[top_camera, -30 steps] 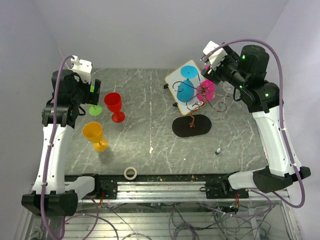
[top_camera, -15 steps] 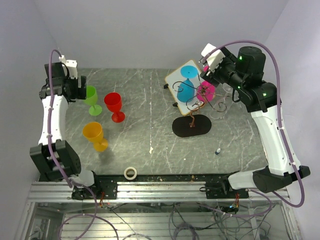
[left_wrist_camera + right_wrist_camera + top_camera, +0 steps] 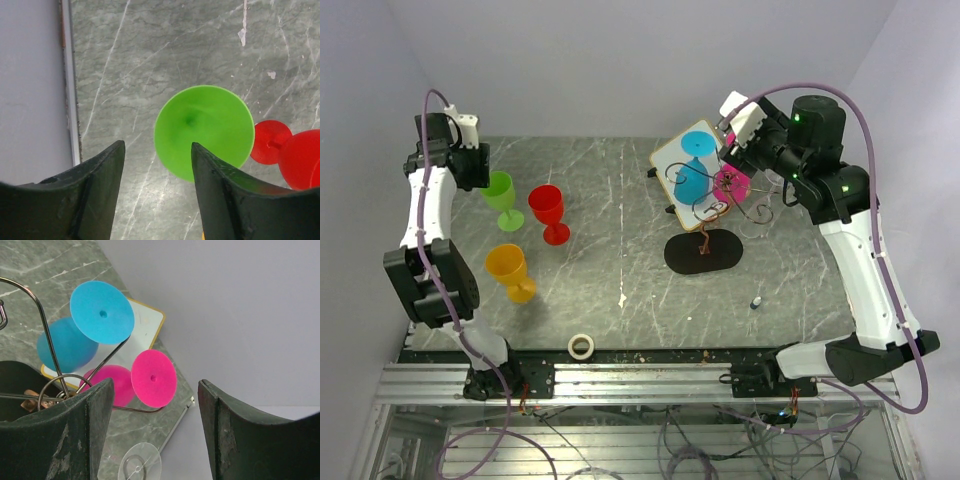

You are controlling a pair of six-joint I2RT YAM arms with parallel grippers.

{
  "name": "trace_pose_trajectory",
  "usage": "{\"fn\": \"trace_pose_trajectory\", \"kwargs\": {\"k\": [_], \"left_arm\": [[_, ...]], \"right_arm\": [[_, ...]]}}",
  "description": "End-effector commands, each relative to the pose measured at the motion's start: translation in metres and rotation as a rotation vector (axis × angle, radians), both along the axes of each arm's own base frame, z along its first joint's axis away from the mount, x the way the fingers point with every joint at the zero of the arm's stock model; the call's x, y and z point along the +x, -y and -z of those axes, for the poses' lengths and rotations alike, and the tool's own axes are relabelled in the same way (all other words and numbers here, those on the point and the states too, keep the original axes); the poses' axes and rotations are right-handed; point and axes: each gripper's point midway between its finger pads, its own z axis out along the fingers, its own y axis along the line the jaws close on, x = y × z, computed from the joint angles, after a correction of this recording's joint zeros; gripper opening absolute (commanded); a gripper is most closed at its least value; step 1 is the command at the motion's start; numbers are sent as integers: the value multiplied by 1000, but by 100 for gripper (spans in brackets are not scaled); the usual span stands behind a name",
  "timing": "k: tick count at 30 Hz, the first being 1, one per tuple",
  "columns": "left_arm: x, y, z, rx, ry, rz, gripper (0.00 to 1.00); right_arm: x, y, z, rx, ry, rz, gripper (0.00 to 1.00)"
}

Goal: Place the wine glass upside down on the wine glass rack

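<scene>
Three wine glasses stand upright at the left: green [image 3: 503,195], red [image 3: 548,208] and orange [image 3: 508,268]. My left gripper [image 3: 485,172] hangs open over the green glass [image 3: 204,131]. The near left part of its rim lies between the fingers, the right finger [image 3: 225,190] over the bowl. I cannot tell if they touch. The wine glass rack [image 3: 703,251] carries a blue glass [image 3: 692,170] and a pink glass [image 3: 731,183], both upside down. My right gripper [image 3: 733,152] is open and empty just behind the pink glass [image 3: 153,378] and blue glass [image 3: 102,312].
A white board with a wooden rim [image 3: 665,160] lies under the blue glass. A clear glass [image 3: 140,462] hangs upside down on the rack, beside the pink glass. A tape roll [image 3: 581,346] and a small object [image 3: 757,301] lie near the front. Walls close in left and right.
The left arm has folded back toward the far left wall, keeping its gripper by the green glass, and its jaws have narrowed. The right arm has barely shifted.
</scene>
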Motion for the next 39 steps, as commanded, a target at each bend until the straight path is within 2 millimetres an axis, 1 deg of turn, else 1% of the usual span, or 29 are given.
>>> {"fn": "trace_pose_trajectory", "kwargs": {"k": [1, 5, 8, 12, 16, 19, 20, 23, 24, 25, 26, 27, 28, 29, 30, 35, 37, 39], "left_arm": [[10, 4, 1, -44, -4, 28, 62], [15, 6, 11, -66, -34, 45, 50], [18, 7, 20, -79, -58, 51, 43], [20, 8, 25, -85, -75, 60, 34], [20, 7, 25, -76, -82, 70, 22], [20, 6, 17, -58, -76, 80, 11], [19, 4, 11, -44, -68, 81, 8], [16, -4, -11, 17, -28, 73, 7], [14, -8, -20, 48, -12, 62, 7], [12, -11, -33, 76, 18, 54, 7], [10, -14, -41, 97, 31, 50, 7], [7, -15, -53, 119, 57, 48, 7], [5, -16, -61, 133, 73, 46, 7], [1, -15, -74, 148, 103, 44, 7], [-1, -15, -81, 156, 120, 43, 7], [-19, -9, -140, 205, 271, 31, 7], [-26, -4, -165, 213, 338, 27, 7], [-34, 5, -191, 202, 409, 33, 7]], "right_arm": [[0, 3, -1, 6, 8, 8, 67], [0, 3, 1, 1, 4, 10, 67], [2, 3, 4, -2, -1, 12, 67], [4, 2, 6, -5, -8, 11, 67], [4, 2, 7, -4, -11, 10, 67], [4, 2, 7, -3, -9, 13, 67], [4, 2, 7, -4, -9, 12, 67], [3, 4, 6, 1, -8, 14, 67], [2, 4, 5, 3, -7, 13, 67], [2, 5, 5, 5, -7, 13, 67], [2, 5, 5, 7, -7, 13, 67], [2, 6, 4, 12, -5, 13, 67], [1, 6, 3, 17, -5, 11, 67], [0, 7, 2, 23, -2, 12, 67], [0, 8, 1, 31, -2, 12, 67], [2, 14, -9, 92, 20, 44, 67], [5, 18, -14, 119, 32, 63, 67], [9, 23, -19, 156, 49, 90, 68]]}}
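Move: The green wine glass stands about 4 cm to the right of the left hand and 3 cm ahead, its middle some 11 cm below. The red wine glass is roughly 16 cm to that hand's right and 1 cm back, the orange one some 7 cm right and 16 cm back, both equally low. From the right hand, the green wine glass lies about 50 cm left, 11 cm ahead and 34 cm below. Left hand sinks about 4 cm, pinches the green wine glass's left rim, then lifts it some 17 cm. ##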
